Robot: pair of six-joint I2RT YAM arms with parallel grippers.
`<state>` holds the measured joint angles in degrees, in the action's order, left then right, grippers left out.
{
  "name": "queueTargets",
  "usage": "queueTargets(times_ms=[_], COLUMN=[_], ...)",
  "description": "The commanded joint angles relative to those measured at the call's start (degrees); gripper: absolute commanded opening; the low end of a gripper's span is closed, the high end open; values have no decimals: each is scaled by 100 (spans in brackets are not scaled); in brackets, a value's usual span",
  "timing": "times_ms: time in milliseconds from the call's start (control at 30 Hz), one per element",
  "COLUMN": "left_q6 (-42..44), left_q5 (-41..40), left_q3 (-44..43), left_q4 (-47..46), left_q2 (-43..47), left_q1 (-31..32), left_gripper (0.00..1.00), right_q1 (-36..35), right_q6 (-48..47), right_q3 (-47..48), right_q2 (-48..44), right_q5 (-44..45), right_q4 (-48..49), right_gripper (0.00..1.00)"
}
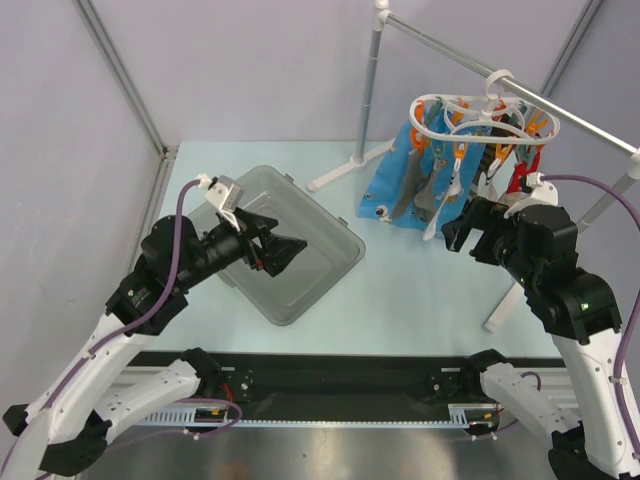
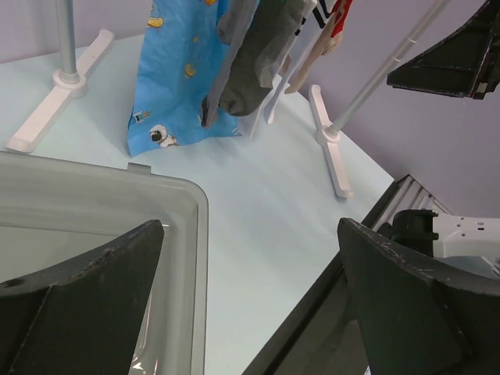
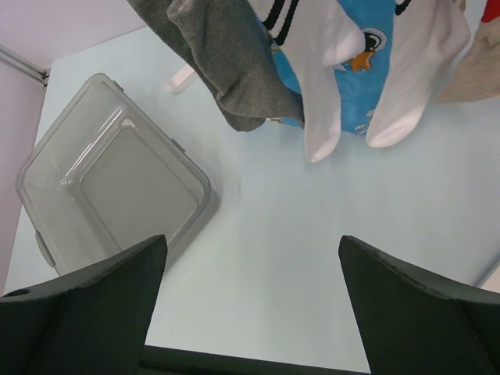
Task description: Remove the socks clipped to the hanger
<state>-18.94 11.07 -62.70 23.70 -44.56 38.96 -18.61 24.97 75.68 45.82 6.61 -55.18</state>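
The white ring hanger [image 1: 470, 112] with orange clips hangs from the silver rail at the back right. Several socks hang from it: a grey one [image 1: 430, 190] and white ones [image 1: 452, 192], with a bright blue printed cloth. In the right wrist view the grey sock [image 3: 226, 62], white socks [image 3: 324, 86] and blue cloth [image 3: 355, 47] hang just ahead. In the left wrist view the blue cloth [image 2: 176, 86] and grey sock [image 2: 258, 62] show far off. My right gripper [image 1: 458, 232] is open and empty just below the socks. My left gripper [image 1: 285, 250] is open and empty above the bin.
A grey translucent plastic bin [image 1: 330, 270] stands at the left centre, also in the right wrist view [image 3: 47, 172] and left wrist view [image 2: 187, 226]. The silver rail [image 1: 560, 110] rests on white stand feet [image 1: 345, 165], [image 1: 500, 310].
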Motion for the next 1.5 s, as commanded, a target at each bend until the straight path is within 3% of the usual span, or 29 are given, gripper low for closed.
queueTargets(times_ms=[0, 233, 367, 467, 633, 833, 1100, 1200, 1233, 1300, 1333, 1467], left_q6=[57, -92, -22, 285, 707, 892, 743, 708, 699, 629, 593, 409], left_q5=[-17, 236, 483, 169, 255, 167, 300, 255, 264, 360, 413, 729], left_q3=[-49, -190, -436, -822, -1376, -2632, -3897, -4215, -4268, -4251, -4216, -4145], left_q4=[-103, -884, -1692, -2176, -3327, -3566, -3610, -3470, -3426, -3364, -3372, -3294], left_q2=[9, -808, -1765, -2723, -4112, -5526, -6416, -6636, -6662, -6619, -6575, -6355], left_q1=[-38, -38, 6, 339, 718, 727, 753, 745, 745, 745, 745, 762], left_gripper=[100, 100, 93, 86, 84, 80, 78, 64, 52, 40, 28, 2], right_q1=[15, 15, 7, 7, 15, 15, 7, 7, 15, 15, 7, 7], right_q6=[52, -1, -150, -220, -300, -247, -230, -89, -63, -28, -19, 113], right_q3=[219, 351, 202, 131, 245, -53, -535, -939, -1028, -1195, -1405, -1732], right_q2=[-82, -126, -170, -223, -337, -530, -732, -803, -794, -768, -768, -549], right_q5=[-19, 60, 68, -37, -151, -617, -766, -968, -1012, -1057, -1048, -1004], right_q4=[-10, -256, -344, -336, -257, -90, 33, 340, 419, 761, 920, 2139], right_gripper=[100, 100, 100, 100, 99, 97, 86, 80, 79, 75, 74, 64])
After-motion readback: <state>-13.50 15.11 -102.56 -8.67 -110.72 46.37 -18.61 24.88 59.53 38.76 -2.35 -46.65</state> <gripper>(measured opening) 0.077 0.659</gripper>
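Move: The grey sock hangs about 19 cm ahead of the left hand, 27 cm to its right and 8 cm lower. The blue cloth hangs some 5 cm beyond it and 3 cm farther right; the tray lies about 13 cm ahead of that hand, 2 cm left, 30 cm below. From the right hand the grey sock is roughly 12 cm ahead, 6 cm left, about level; the white sock is 8 cm ahead, 2 cm left, also level. The grey sock is pinched at its top, just under the orange clip, by the left hand, which sweeps some 30 cm right and forward over the tray, dips, rises again and shuts its fingers at the end, turning about 10 degrees clockwise. The empty right hand eases back, then sinks 5 cm below its start and begins coming forward, its fingers closing by a third. ##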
